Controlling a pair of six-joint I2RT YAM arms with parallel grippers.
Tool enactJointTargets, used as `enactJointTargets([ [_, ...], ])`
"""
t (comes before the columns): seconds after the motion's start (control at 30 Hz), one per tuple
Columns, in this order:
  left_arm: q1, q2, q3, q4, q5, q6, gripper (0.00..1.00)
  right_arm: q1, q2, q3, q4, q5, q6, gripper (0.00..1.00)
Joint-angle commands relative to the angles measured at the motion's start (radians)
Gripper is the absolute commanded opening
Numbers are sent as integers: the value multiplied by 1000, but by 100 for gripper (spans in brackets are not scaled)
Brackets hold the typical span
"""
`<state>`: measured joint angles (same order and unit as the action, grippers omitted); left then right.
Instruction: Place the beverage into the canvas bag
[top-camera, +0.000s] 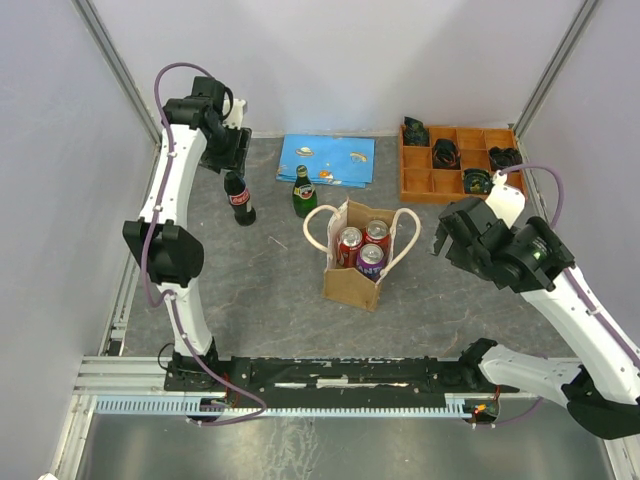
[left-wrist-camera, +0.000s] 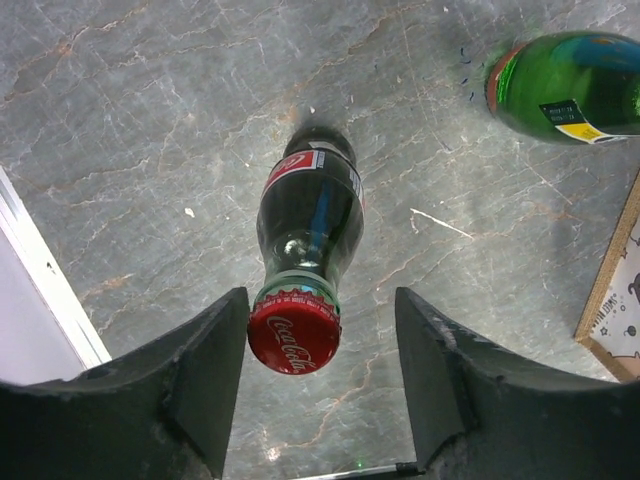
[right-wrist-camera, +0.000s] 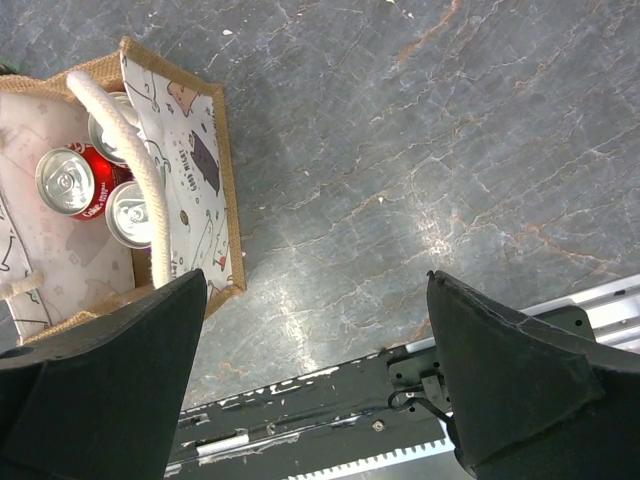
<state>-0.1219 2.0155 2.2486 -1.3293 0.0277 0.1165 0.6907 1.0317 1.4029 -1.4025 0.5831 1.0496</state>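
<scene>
A dark cola bottle (top-camera: 238, 198) with a red cap stands upright at the back left. My left gripper (top-camera: 232, 168) hangs right over it. In the left wrist view the cap of the cola bottle (left-wrist-camera: 295, 330) sits between the fingers of the left gripper (left-wrist-camera: 320, 325), against the left one, with a gap to the right one. The tan canvas bag (top-camera: 352, 285) stands upright mid-table with cream handles and three cans inside. My right gripper (top-camera: 448, 238) hovers open to the right of the canvas bag (right-wrist-camera: 195, 170), and the right gripper (right-wrist-camera: 315, 340) holds nothing.
A green bottle (top-camera: 303, 192) stands between the cola bottle and the bag, and the green bottle (left-wrist-camera: 570, 85) also shows in the left wrist view. A blue printed sheet (top-camera: 327, 160) lies at the back. An orange compartment tray (top-camera: 420, 185) with dark items sits back right.
</scene>
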Motion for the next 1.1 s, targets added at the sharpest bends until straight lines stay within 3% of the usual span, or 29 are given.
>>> enactJointTargets([
  [0.0,3,-59,-25,88,19,4,71,-5,-26,-15,18,5,12,99],
  [0.23,2,-311,-427,484,9,-28,96,-4,-17,-12,19,-2,6,99],
  [0.43,-6,-606,-951,1013,4,-72,99,-6,8,-8,30,-18,2,99],
  [0.63,-9,-728,-1240,1448,-15,-118,99,-5,34,4,38,-34,-2,99],
  [0.77,-10,-728,-1360,1699,-21,-170,99,-5,51,5,40,-44,-3,99],
  [1.07,-9,-617,-1348,1855,-78,-205,95,-5,52,-3,20,-43,10,99],
])
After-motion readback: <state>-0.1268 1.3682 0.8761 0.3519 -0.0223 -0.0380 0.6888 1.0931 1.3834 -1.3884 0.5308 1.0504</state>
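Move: The Coca-Cola bottle stands almost directly under the left hand, perhaps 1 cm back and 1 cm left, its middle about 12 cm down and its red cap close to the fingertips. From the left hand, the green bottle is about 16 cm right and 1 cm ahead, the blue cloth 17 cm ahead and 23 cm right, the canvas bag 15 cm back and 30 cm right. From the right hand, the Coca-Cola bottle lies some 23 cm ahead and 48 cm left. At the Coca-Cola bottle's cap, the left fingers spread from part-open to wide as the hand dips about 2 cm. It then draws back some 3 cm while the wrist tips the fingers up, and comes forward about 5 cm, ending nearly level, roughly 50 degrees up, the bottle's cap between the open fingers in its own view. The right hand, still open, sinks 2 cm and eases left towards the bag. ##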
